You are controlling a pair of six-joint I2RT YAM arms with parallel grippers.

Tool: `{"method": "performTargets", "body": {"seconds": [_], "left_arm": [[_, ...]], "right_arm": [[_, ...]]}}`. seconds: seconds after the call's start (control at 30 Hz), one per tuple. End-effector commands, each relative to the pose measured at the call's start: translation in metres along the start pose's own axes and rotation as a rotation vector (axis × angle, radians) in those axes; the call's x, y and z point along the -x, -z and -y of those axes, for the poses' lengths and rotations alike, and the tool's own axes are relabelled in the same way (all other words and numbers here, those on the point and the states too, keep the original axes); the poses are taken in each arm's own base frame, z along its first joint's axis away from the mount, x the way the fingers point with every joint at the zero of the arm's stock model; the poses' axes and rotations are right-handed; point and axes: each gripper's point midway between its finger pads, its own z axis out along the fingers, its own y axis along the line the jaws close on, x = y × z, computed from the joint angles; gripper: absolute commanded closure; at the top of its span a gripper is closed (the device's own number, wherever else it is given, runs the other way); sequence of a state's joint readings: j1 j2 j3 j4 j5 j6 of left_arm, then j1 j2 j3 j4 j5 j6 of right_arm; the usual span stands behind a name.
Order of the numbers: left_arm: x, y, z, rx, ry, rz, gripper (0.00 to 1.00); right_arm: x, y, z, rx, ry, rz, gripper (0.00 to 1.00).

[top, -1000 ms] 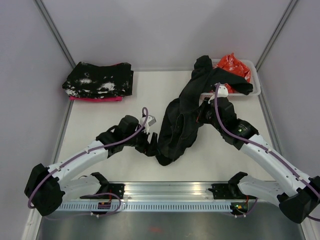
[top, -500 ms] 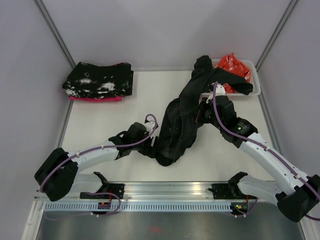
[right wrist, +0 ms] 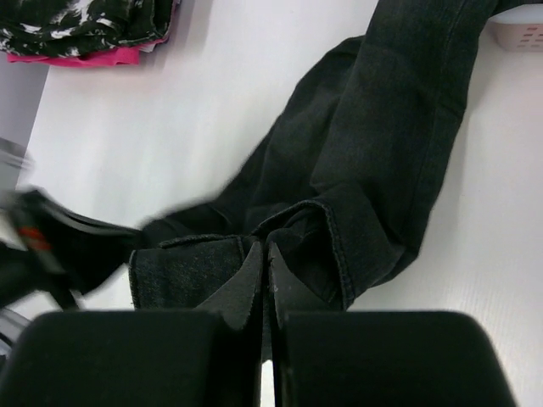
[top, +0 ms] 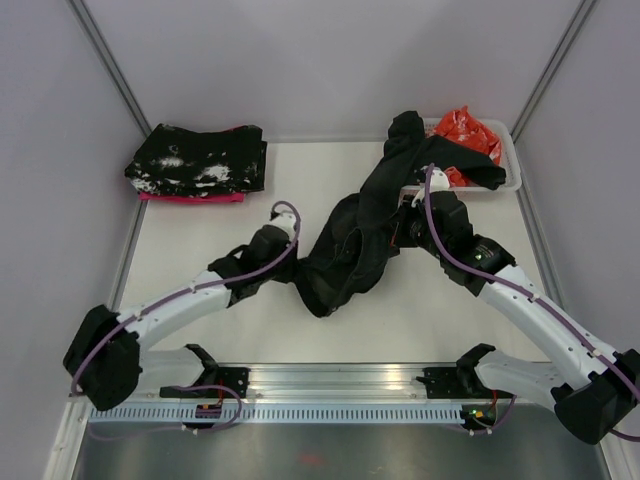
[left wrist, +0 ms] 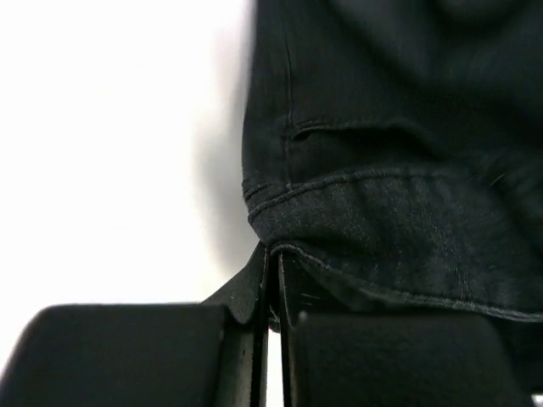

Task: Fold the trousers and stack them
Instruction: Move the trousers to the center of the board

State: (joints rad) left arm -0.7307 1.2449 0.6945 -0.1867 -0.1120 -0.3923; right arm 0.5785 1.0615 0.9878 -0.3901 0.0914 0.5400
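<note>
The black trousers [top: 350,250] hang in a crumpled bunch over the table's middle, one leg trailing back over the tray. My left gripper [top: 298,278] is at the bunch's lower left edge. In the left wrist view it [left wrist: 273,264] is shut on a stitched hem of the trousers [left wrist: 390,170]. My right gripper [top: 402,232] is at the bunch's upper right. In the right wrist view it [right wrist: 265,254] is shut on a seamed fold of the trousers [right wrist: 382,153], which is held above the table.
A folded stack of black white-speckled cloth on pink cloth [top: 200,162] lies at the back left, also seen as the stack [right wrist: 85,25] in the right wrist view. A white tray [top: 512,182] at the back right holds orange-red cloth [top: 468,130].
My left gripper has shut on the trousers' lower edge and drawn toward the back and to the left, pulling the bottom of the bunch with it. The right arm has barely moved.
</note>
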Motion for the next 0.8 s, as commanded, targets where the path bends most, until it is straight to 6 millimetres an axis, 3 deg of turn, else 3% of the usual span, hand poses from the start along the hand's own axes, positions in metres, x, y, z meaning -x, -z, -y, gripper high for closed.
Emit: {"method": "performTargets", "body": {"seconds": [0.0,0.03,0.1,0.13,0.17,0.2,0.23,0.27,0.3,0.43,0.57,0.77], "left_arm": [[0.097,0.078,-0.049,0.226,0.114,0.29,0.98],[0.106,0.093,-0.057,0.242,0.126,0.323,0.98],[0.142,0.139,-0.075,0.262,0.176,0.459,0.98],[0.144,0.151,-0.085,0.292,0.188,0.464,0.98],[0.158,0.172,-0.098,0.345,0.201,0.513,0.98],[0.162,0.184,-0.105,0.38,0.206,0.529,0.98],[0.163,0.198,-0.119,0.451,0.215,0.531,0.98],[0.163,0.203,-0.119,0.454,0.209,0.528,0.98],[0.163,0.21,-0.127,0.489,0.225,0.535,0.98],[0.164,0.252,-0.129,0.499,0.271,0.638,0.98],[0.164,0.282,-0.121,0.467,0.275,0.679,0.98],[0.157,0.308,-0.121,0.491,0.269,0.685,0.98]], "right_arm": [[0.015,0.001,0.006,-0.039,0.032,0.049,1.0],[0.013,-0.001,0.006,-0.039,0.039,0.04,1.0],[0.003,-0.008,-0.003,0.019,0.072,-0.015,1.0],[-0.001,-0.017,-0.009,0.039,0.077,-0.049,0.99],[-0.004,-0.02,-0.012,0.053,0.081,-0.074,0.95],[-0.007,-0.02,-0.027,0.127,0.087,-0.114,0.77],[-0.016,-0.028,-0.024,0.115,0.099,-0.159,0.67],[-0.016,-0.031,-0.024,0.109,0.099,-0.169,0.58],[-0.011,-0.032,-0.023,0.091,0.103,-0.159,0.36],[0.015,-0.034,0.004,-0.082,0.106,-0.055,0.06],[0.029,-0.051,0.029,-0.2,0.076,0.033,0.02],[0.034,-0.115,0.059,-0.294,0.013,0.069,0.02]]}}
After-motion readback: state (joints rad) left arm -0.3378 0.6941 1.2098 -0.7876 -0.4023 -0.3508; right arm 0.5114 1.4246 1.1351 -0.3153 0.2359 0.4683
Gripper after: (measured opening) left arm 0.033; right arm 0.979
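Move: The trousers are pinched by both hands. Their loose bulk lies about 5 cm ahead of the left hand and 14 cm to its right, roughly level with it. From the right hand, the stretch running to the basket is some 14 cm ahead, 2 cm left and 14 cm below. The bulk is 10 cm to that hand's left, and the basket 25 cm ahead and 17 cm right. The folded stack sits 26 cm ahead and 30 cm left of the left hand. The trousers' pinched edge is swept up some 26 cm and left about 20 cm by the left hand, which keeps its grip while its fingers swing counter-clockwise and tip upward. The right fingers open wide and let go of the cloth; that hand dips slightly left, then reaches about 9 cm forward and a little lower, towards the stretch of trousers by the basket. ##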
